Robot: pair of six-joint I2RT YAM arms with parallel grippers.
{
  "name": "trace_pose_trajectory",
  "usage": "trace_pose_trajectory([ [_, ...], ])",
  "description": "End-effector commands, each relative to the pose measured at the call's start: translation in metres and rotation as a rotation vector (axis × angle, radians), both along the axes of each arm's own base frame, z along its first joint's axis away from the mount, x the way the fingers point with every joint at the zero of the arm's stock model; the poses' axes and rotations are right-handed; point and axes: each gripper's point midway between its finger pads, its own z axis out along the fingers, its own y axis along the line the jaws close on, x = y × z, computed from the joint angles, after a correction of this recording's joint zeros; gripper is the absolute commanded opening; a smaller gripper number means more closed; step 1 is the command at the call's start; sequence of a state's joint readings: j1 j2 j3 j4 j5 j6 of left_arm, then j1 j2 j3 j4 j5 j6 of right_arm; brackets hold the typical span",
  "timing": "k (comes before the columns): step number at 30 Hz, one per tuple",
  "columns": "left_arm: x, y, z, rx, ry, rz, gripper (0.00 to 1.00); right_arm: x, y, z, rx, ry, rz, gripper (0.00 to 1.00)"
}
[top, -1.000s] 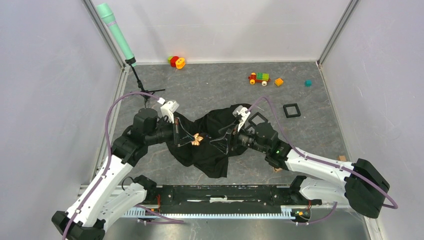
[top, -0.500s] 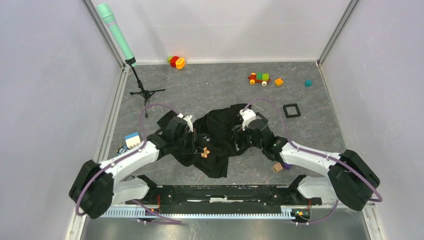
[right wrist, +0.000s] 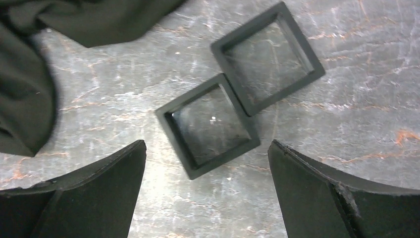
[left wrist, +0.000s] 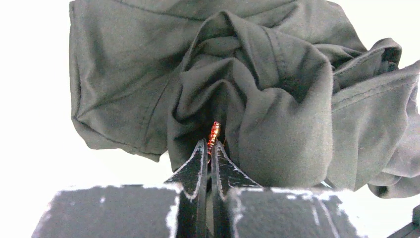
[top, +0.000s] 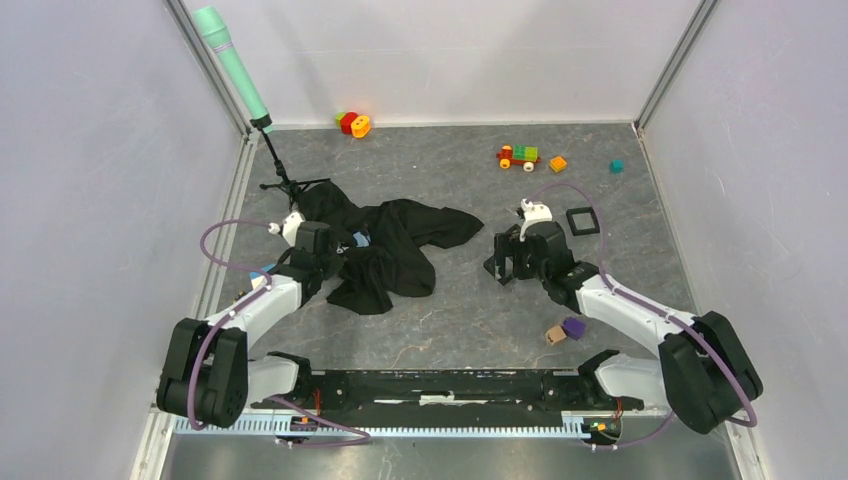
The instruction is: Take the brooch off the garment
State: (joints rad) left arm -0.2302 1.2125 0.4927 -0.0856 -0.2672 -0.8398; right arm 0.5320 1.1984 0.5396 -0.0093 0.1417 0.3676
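The black garment [top: 390, 245] lies bunched on the table, left of centre. In the left wrist view it fills the frame as grey-black folds [left wrist: 277, 99]. My left gripper [left wrist: 210, 146] is shut on the brooch [left wrist: 214, 134], a thin orange sliver seen edge-on. It pokes out past the fingertips against a fold of cloth. I cannot tell if it is still pinned. My right gripper [top: 503, 265] stands wide open to the right of the garment, apart from it, with nothing between its fingers [right wrist: 99, 191].
Two black square frames [right wrist: 208, 124] [right wrist: 267, 57] lie on the table under the right gripper. A purple block [top: 573, 326] and a wooden block [top: 553, 336] sit by the right arm. Toys [top: 518, 156] line the back. A green microphone on a stand [top: 285, 185] is at the back left.
The left arm has drawn back to the left and the garment has gone with it. The right gripper has let go of the cloth, opened wide and moved right.
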Motion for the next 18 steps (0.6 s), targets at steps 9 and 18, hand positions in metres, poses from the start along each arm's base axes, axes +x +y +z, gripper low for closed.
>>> trace_pose_trajectory([
  [9,0.0,-0.063,0.11,-0.135,-0.321,-0.397,0.02,0.023,0.015,-0.007,0.085,0.076,0.104,0.98],
  [18,-0.032,-0.072,0.15,-0.193,-0.38,-0.481,0.02,0.003,0.042,-0.028,0.156,0.164,0.25,0.98],
])
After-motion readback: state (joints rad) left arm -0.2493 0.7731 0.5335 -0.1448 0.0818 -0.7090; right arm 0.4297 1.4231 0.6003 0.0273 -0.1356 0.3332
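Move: The brooch is already pinched between the left fingertips, practically at the hand point; the garment's middle lies about 12 cm to this hand's right, 5 cm ahead and 3 cm lower. The white-blue box stands roughly 12 cm to the left, about level with it. For the open right hand, the nearer black frame is some 4 cm ahead, 2 cm left and 5 cm below; the second frame touches it, about 9 cm ahead of the hand and 2 cm right. The brooch, still pinched in the shut left fingers, is carried up about 13 cm off the garment and some 6 cm to the right, the fingers tilting up and swinging roughly 20 degrees clockwise. Meanwhile the wide-open right hand sinks about 4 cm onto the nearer black frame, first slightly right, then back left, tipping further down until its right finger comes against the frame's edge. ##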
